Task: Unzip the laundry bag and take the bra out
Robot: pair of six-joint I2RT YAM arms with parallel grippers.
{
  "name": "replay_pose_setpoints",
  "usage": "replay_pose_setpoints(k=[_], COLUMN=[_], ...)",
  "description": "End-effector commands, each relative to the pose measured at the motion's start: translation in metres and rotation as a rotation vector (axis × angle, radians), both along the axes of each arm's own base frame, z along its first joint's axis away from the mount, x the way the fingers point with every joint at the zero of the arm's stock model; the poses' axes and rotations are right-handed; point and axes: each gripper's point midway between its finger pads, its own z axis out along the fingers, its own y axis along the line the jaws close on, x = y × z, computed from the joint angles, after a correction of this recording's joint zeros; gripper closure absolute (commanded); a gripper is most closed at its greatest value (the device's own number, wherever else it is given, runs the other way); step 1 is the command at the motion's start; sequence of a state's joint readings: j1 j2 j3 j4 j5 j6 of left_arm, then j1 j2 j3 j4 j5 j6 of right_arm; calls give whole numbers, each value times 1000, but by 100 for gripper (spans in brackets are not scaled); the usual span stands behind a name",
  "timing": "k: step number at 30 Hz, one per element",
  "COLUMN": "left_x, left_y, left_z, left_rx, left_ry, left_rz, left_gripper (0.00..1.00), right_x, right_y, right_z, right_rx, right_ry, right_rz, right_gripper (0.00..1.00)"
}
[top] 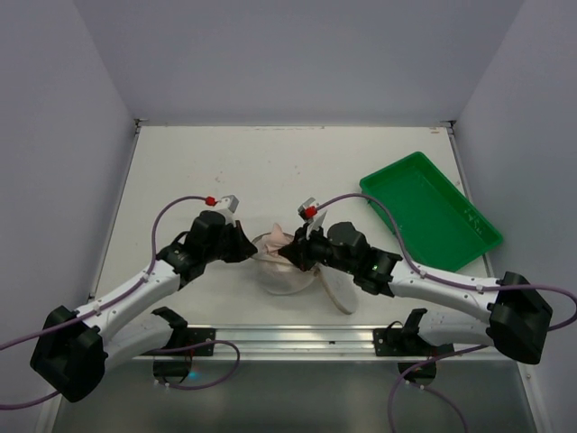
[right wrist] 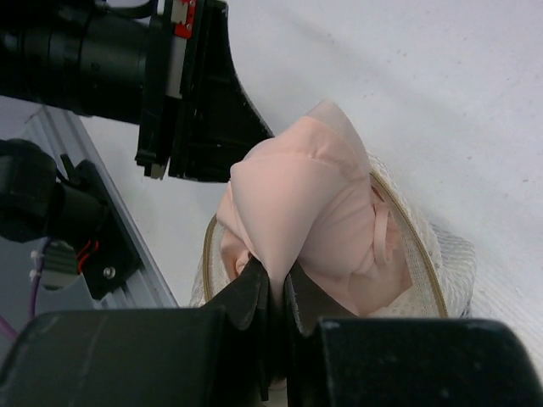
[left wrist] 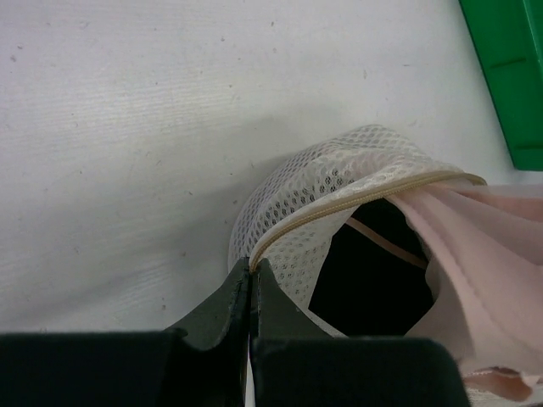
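The laundry bag (top: pixel 287 278) lies open near the table's front edge, between the two arms. Its flat lid (top: pixel 335 290) is flopped out to the right. In the left wrist view my left gripper (left wrist: pixel 252 264) is shut on the tan zipper rim of the mesh laundry bag (left wrist: pixel 339 170), holding the opening up. The pale pink bra (right wrist: pixel 314 186) bulges up out of the laundry bag (right wrist: pixel 424 254). My right gripper (right wrist: pixel 278 278) is shut on a fold of it. From above, the bra (top: pixel 275 240) shows between the left gripper (top: pixel 249 245) and the right gripper (top: pixel 290 253).
A green plastic tray (top: pixel 431 209) stands at the right of the table; its corner (left wrist: pixel 509 59) shows in the left wrist view. The left arm's black wrist (right wrist: pixel 127 51) hangs close above the bag. A metal rail (top: pixel 297 341) runs along the near edge.
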State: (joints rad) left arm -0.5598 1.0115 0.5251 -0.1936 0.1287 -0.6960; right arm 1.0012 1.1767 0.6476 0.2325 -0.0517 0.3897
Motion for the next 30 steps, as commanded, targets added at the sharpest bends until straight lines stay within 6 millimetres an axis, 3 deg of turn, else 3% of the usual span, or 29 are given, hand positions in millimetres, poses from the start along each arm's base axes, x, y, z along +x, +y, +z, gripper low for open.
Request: replay_pose_setpoints(k=[1, 5, 10, 15, 20, 24, 30], left_x=[-2, -1, 0, -4, -7, -8, -8], left_y=[-3, -5, -4, -6, -2, -1, 2], left_z=[4, 16, 31, 22, 3, -9, -11], left_rx=[-28, -45, -60, -71, -44, -29, -26], left_ry=[-27, -64, -116, -91, -50, -8, -6], left_rz=[-18, -37, -40, -48, -30, -17, -1], left_gripper=[100, 100, 100, 100, 100, 100, 100], right_x=[23, 43, 55, 63, 63, 59, 56], right_y=[6, 4, 11, 14, 17, 20, 7], right_z=[56, 49, 41, 38, 60, 92, 136], right_rx=[182, 170, 199, 241, 279, 313, 315], right_ry=[-114, -117, -42, 50, 38, 10, -53], right_rz=[-106, -211, -286, -365, -355, -314, -302], right_gripper=[100, 100, 100, 100, 100, 100, 100])
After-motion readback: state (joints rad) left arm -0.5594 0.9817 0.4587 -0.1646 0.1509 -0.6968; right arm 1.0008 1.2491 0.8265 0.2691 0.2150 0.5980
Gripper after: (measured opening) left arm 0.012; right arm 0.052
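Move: The right gripper, already pinching the pink bra, is above the laundry bag; the bag's middle is about 12 cm below and 1 cm ahead, 1 cm right of it. The bag's lid flap stands folded open roughly 14 cm to the right of that gripper, 1 cm back and 12 cm lower. From the left gripper, shut on the zipper rim, the bag's middle is about 8 cm right, 2 cm back and 6 cm down. Keep the bag's zipper rim pinched in the left gripper, letting it lift about 2 cm and then sink to slightly below where it began. With the bra held fast, carry the right gripper forward about 5 cm, dipping slightly and turning clockwise, then draw it upward, ending some 7 cm higher, to pull the bra out of the bag's mouth. ##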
